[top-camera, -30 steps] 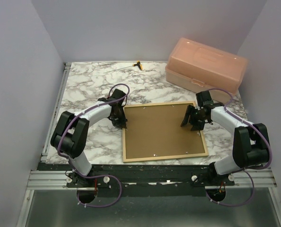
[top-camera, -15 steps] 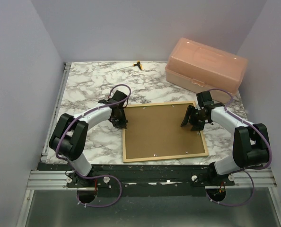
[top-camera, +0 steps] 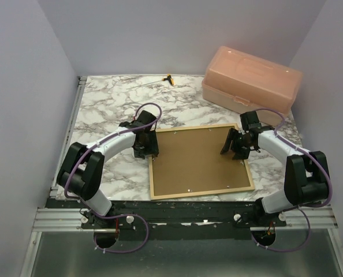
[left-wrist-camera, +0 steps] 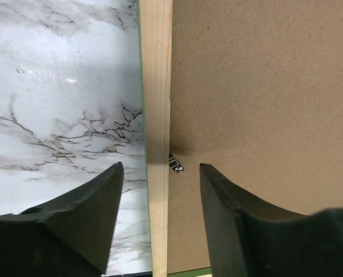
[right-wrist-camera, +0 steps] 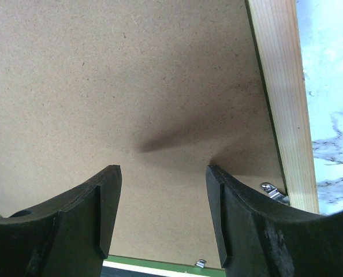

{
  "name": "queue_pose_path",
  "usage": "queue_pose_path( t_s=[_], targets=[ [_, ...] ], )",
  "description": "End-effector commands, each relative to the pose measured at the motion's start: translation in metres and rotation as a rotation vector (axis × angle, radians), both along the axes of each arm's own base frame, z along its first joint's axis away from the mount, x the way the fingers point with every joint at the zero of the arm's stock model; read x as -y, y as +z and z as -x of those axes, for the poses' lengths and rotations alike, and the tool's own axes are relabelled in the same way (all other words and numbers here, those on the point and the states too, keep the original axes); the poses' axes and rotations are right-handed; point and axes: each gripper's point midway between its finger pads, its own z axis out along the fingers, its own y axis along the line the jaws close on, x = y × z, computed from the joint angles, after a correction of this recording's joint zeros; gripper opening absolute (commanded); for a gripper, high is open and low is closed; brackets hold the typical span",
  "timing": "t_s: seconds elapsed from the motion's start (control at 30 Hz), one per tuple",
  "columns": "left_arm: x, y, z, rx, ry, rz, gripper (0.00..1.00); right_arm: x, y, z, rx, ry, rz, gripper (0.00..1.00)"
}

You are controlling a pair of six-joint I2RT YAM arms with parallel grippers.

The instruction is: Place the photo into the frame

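Note:
The frame (top-camera: 200, 192) lies back up in the middle of the table, its bare wood rails around a brown hardboard backing panel (top-camera: 197, 158). The photo is hidden. My left gripper (top-camera: 149, 151) is low over the frame's left rail, near its far end. In the left wrist view it (left-wrist-camera: 160, 166) is open, its fingers (left-wrist-camera: 96, 213) astride the wooden rail (left-wrist-camera: 156, 86), with a small metal clip (left-wrist-camera: 175, 166) between them. My right gripper (top-camera: 234, 149) hangs open just above the panel (right-wrist-camera: 131, 75) beside the right rail (right-wrist-camera: 281, 86), holding nothing.
A pink plastic box (top-camera: 252, 79) stands at the back right, close behind the right arm. A small yellow and black object (top-camera: 170, 79) lies at the back edge of the marble table (top-camera: 108, 104). More metal clips (right-wrist-camera: 272, 190) sit along the frame's rails.
My left gripper has gone from shut to open and shifted slightly nearer along the frame's left rail. The right arm and the frame have not moved.

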Motion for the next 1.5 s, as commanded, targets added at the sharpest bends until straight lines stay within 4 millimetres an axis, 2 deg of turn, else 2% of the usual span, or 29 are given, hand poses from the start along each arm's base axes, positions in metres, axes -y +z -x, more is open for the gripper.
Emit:
queue_pose_path(
  t_s=[0.0, 0.13, 0.17, 0.37, 0.4, 0.47, 0.5, 0.63, 0.8, 0.97, 1.13, 1.23, 1.37, 1.47],
  targets=[
    [0.003, 0.018, 0.001, 0.031, -0.041, 0.019, 0.59, 0.011, 0.005, 0.000, 0.018, -0.040, 0.024, 0.67],
    [0.010, 0.022, 0.011, 0.020, -0.062, 0.078, 0.63, 0.022, 0.014, -0.004, 0.052, -0.093, 0.023, 0.68],
    [0.012, 0.023, 0.015, 0.018, -0.065, 0.097, 0.67, 0.025, 0.017, -0.005, 0.061, -0.105, 0.021, 0.69],
    [0.019, 0.023, 0.037, -0.020, -0.087, 0.181, 0.73, 0.053, 0.034, -0.008, 0.106, -0.207, 0.028, 0.72],
    [0.020, 0.022, 0.041, -0.030, -0.092, 0.192, 0.73, 0.061, 0.036, -0.008, 0.108, -0.241, 0.041, 0.76],
    [0.020, 0.018, 0.048, -0.052, -0.093, 0.206, 0.74, 0.075, 0.036, -0.006, 0.112, -0.284, 0.066, 0.76],
    [0.020, 0.017, 0.052, -0.060, -0.093, 0.215, 0.74, 0.079, 0.034, -0.005, 0.108, -0.302, 0.078, 0.81],
    [0.026, 0.010, 0.062, -0.086, -0.102, 0.259, 0.74, 0.078, 0.018, 0.000, 0.048, -0.323, 0.060, 0.82],
    [0.039, 0.011, 0.065, -0.087, -0.116, 0.346, 0.75, 0.056, -0.006, 0.009, -0.026, -0.278, -0.052, 0.87],
    [0.048, 0.020, 0.054, -0.068, -0.130, 0.372, 0.75, 0.041, -0.008, 0.015, -0.037, -0.230, -0.130, 0.87],
    [0.049, 0.028, 0.031, -0.048, -0.133, 0.392, 0.75, 0.031, -0.010, 0.022, -0.060, -0.192, -0.186, 0.87],
    [0.034, 0.029, 0.012, -0.034, -0.096, 0.387, 0.75, 0.023, -0.010, 0.024, -0.059, -0.181, -0.237, 0.89],
    [0.003, 0.033, -0.017, -0.002, -0.025, 0.332, 0.75, 0.014, -0.015, 0.029, -0.073, -0.173, -0.275, 0.93],
    [-0.018, 0.032, -0.030, 0.000, -0.001, 0.254, 0.77, 0.003, -0.018, 0.030, -0.078, -0.154, -0.291, 0.93]
  ],
)
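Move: The left hand hovers astride the frame's left rail: the rail's middle is about 1 cm back, 1 cm left and 2 cm below, the left clip almost straight below, and the near-left corner some 16 cm back and 1 cm right. From the right hand, inside the frame over the backing board, the right rail's middle lies roughly 6 cm right, 1 cm back and 2 cm below; its clip is about 3 cm back and 5 cm right, the near-right corner some 14 cm back and 9 cm right. The right hand lifts about 4 cm and swings some 7 cm right over the right rail, turning clockwise and opening wider, then sinks back and a little left, so that its outer finger comes onto the rail's outer side and pushes it left by about 3 cm as the hand rolls. The left hand opens further, draws back along the left rail about 7 cm with a drift right and a roll of some 15 degrees, its left side dipping, then sweeps forward and left along that side, seeming to carry the rail with it and rising at the end. ##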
